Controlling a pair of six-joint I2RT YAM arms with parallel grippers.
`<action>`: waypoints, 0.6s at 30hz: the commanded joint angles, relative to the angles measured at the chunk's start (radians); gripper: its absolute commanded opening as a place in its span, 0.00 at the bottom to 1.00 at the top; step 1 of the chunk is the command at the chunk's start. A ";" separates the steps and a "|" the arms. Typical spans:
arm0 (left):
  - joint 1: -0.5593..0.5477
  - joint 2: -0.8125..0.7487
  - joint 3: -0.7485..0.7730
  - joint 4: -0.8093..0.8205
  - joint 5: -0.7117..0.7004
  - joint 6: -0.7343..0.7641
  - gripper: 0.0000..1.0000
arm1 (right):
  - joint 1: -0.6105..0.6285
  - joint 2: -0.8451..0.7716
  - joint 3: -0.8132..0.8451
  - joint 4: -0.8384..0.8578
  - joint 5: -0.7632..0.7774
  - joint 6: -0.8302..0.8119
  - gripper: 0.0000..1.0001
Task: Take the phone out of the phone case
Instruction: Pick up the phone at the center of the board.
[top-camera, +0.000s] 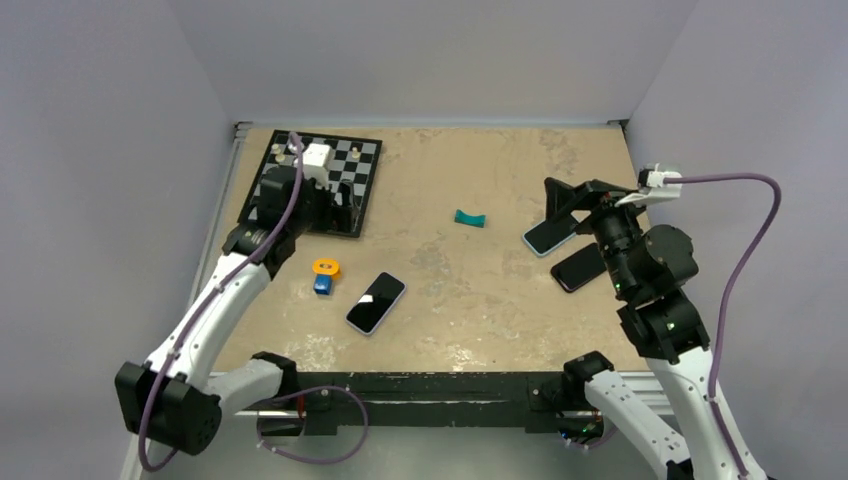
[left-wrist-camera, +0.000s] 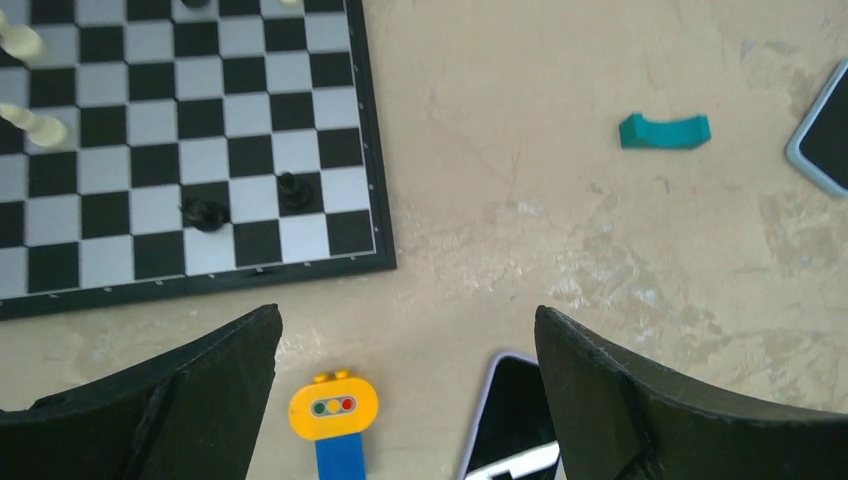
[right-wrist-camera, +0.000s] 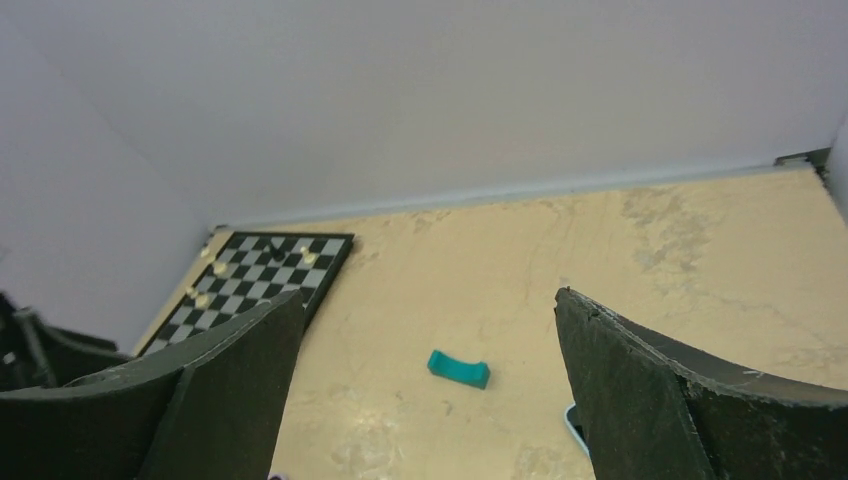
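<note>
A phone in a pale lavender case (top-camera: 376, 302) lies screen up in the middle near part of the table; its top corner (left-wrist-camera: 505, 410) shows low in the left wrist view. A phone in a light blue case (top-camera: 546, 238) lies at the right, and a dark phone with a purple rim (top-camera: 577, 268) lies beside it. My left gripper (top-camera: 335, 207) (left-wrist-camera: 407, 330) hangs open above the chessboard's near edge, holding nothing. My right gripper (top-camera: 566, 200) (right-wrist-camera: 428, 300) is open over the blue-cased phone, whose corner (right-wrist-camera: 571, 423) peeks out by the right finger.
A chessboard (top-camera: 318, 183) (left-wrist-camera: 180, 150) (right-wrist-camera: 262, 272) with a few pieces fills the far left corner. A yellow and blue traffic-light toy (top-camera: 325, 273) (left-wrist-camera: 333, 412) lies left of the lavender phone. A small teal curved block (top-camera: 468, 219) (left-wrist-camera: 664, 131) (right-wrist-camera: 458, 368) sits mid-table. Walls enclose three sides.
</note>
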 joint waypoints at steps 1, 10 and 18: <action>-0.009 0.169 0.101 -0.202 0.095 -0.067 1.00 | -0.002 -0.002 -0.059 0.098 -0.188 0.028 0.98; -0.072 0.353 0.085 -0.310 0.090 -0.133 1.00 | -0.003 0.019 -0.153 0.236 -0.420 0.092 0.98; -0.160 0.425 0.045 -0.329 0.068 -0.217 1.00 | -0.004 0.024 -0.210 0.253 -0.477 0.098 0.98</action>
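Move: The phone in its lavender case lies about 10 cm back from the left hand, some 7 cm to its right and roughly 24 cm below. The yellow-blue toy is about 3 cm back and 5 cm to the left of that hand; the chessboard's middle is some 23 cm ahead and 11 cm to the left, both also on the table far below. From the right hand the phone is about 40 cm to the left, 4 cm back and 40 cm down. The phone is approached from above by the left hand, which sinks fast by about 14 cm with its fingers tipping some 35 degrees further down, then eases off, drawing back and to the right about 5 cm each, wide open and still clear of the case. The right hand, open and empty, swings left about 8 cm and sinks 5 cm, turning counter-clockwise. ##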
